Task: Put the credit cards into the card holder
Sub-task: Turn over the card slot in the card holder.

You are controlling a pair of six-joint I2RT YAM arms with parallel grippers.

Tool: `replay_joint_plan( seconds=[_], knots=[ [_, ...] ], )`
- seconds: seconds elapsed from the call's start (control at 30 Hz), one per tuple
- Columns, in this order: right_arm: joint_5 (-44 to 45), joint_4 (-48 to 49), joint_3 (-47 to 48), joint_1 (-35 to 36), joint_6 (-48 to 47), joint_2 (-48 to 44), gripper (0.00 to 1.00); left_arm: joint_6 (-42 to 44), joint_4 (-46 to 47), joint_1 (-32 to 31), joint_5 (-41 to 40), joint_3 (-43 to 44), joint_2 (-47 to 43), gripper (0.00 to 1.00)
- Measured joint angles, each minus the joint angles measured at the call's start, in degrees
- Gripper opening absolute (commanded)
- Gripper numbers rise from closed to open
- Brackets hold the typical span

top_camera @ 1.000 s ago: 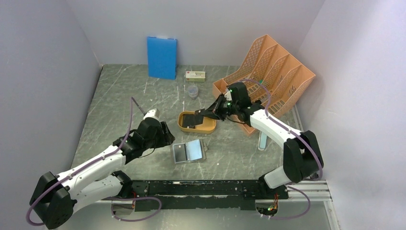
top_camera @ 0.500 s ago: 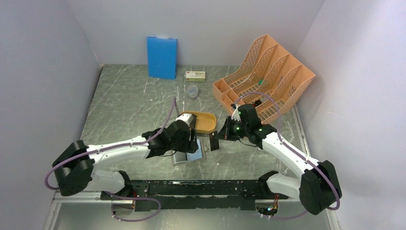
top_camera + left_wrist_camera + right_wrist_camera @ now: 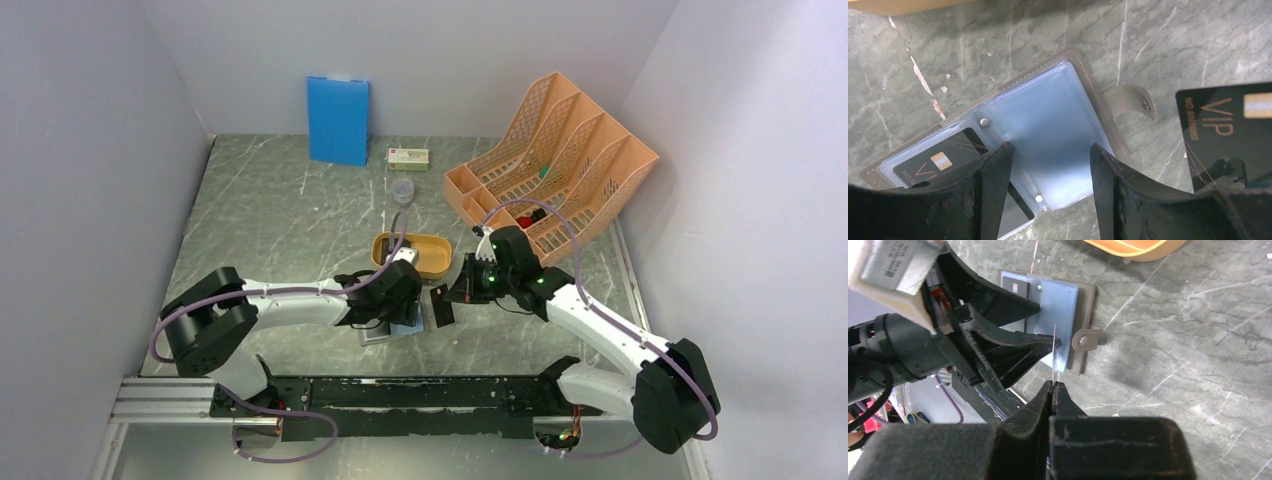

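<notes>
The grey card holder [image 3: 1088, 75] lies open on the table, pale blue pockets up. One black credit card [image 3: 943, 160] sits in its left pocket. My left gripper [image 3: 1050, 150] hangs open just over the holder's right pocket, nothing between its fingers, and hides most of the holder [image 3: 385, 335] from above. My right gripper [image 3: 1053, 385] is shut on the edge of a second black credit card [image 3: 1228, 130] marked VIP. It holds that card upright just right of the holder's snap strap [image 3: 1135, 100]. From above, this card [image 3: 440, 305] stands beside the left gripper [image 3: 405, 308].
A mustard-yellow oval tray [image 3: 430, 262] sits just behind the holder. An orange mesh file rack [image 3: 555, 150] fills the back right. A blue board [image 3: 338, 120] leans on the back wall, with a small box [image 3: 408, 157] and a small cup [image 3: 402, 190] near it.
My left arm moved a little right and down from beside the card holder to over it. My right gripper carried the card from the tray down to beside the holder.
</notes>
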Motion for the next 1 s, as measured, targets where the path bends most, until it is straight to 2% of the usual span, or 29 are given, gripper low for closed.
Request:
replay_joint_plan(
  seconds=[0.13, 0.5, 0.77, 1.0],
  knots=[
    [0.22, -0.55, 0.00, 0.44, -0.44, -1.97, 0.00, 0.26, 0.04, -0.74, -1.84, 0.92, 1.31, 0.50],
    [0.83, -0.87, -0.26, 0.87, -0.50, -3.41, 0.00, 0.70, 0.48, -1.29, -5.90, 0.07, 1.64, 0.06],
    [0.59, -0.07, -0.39, 5.64, 0.17, -0.46, 0.00, 0.35, 1.46, -1.44, -6.08, -1.14, 0.81, 0.05],
    [0.37, 0.83, -0.42, 6.54, 0.92, 5.05, 0.00, 0.33, 1.51, -1.44, -6.05, -3.87, -2.03, 0.05]
  ],
)
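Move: My left hand stands open right over the middle of the empty blue card slot, about 1 cm above it. The already filled pocket lies some 6 cm to the left of the slot and 1 cm back, and the orange tray about 12 cm ahead of it and 1 cm right. From my right hand the slot is about 8 cm left, 4 cm back and 7 cm below; the black card I hold there has its middle 2 cm back, 1 cm left and 3 cm below. I shut my left fingers low on the blue card slot, pinching its film, dipping and edging forward slightly as they close; then, still shut, I draw them left towards the holder's spine, about 2 cm in all. My right hand keeps hold of the black card, lifts it about 1 cm, then brings it back, left and down towards the slot, ending some 4 cm away from where it began. ##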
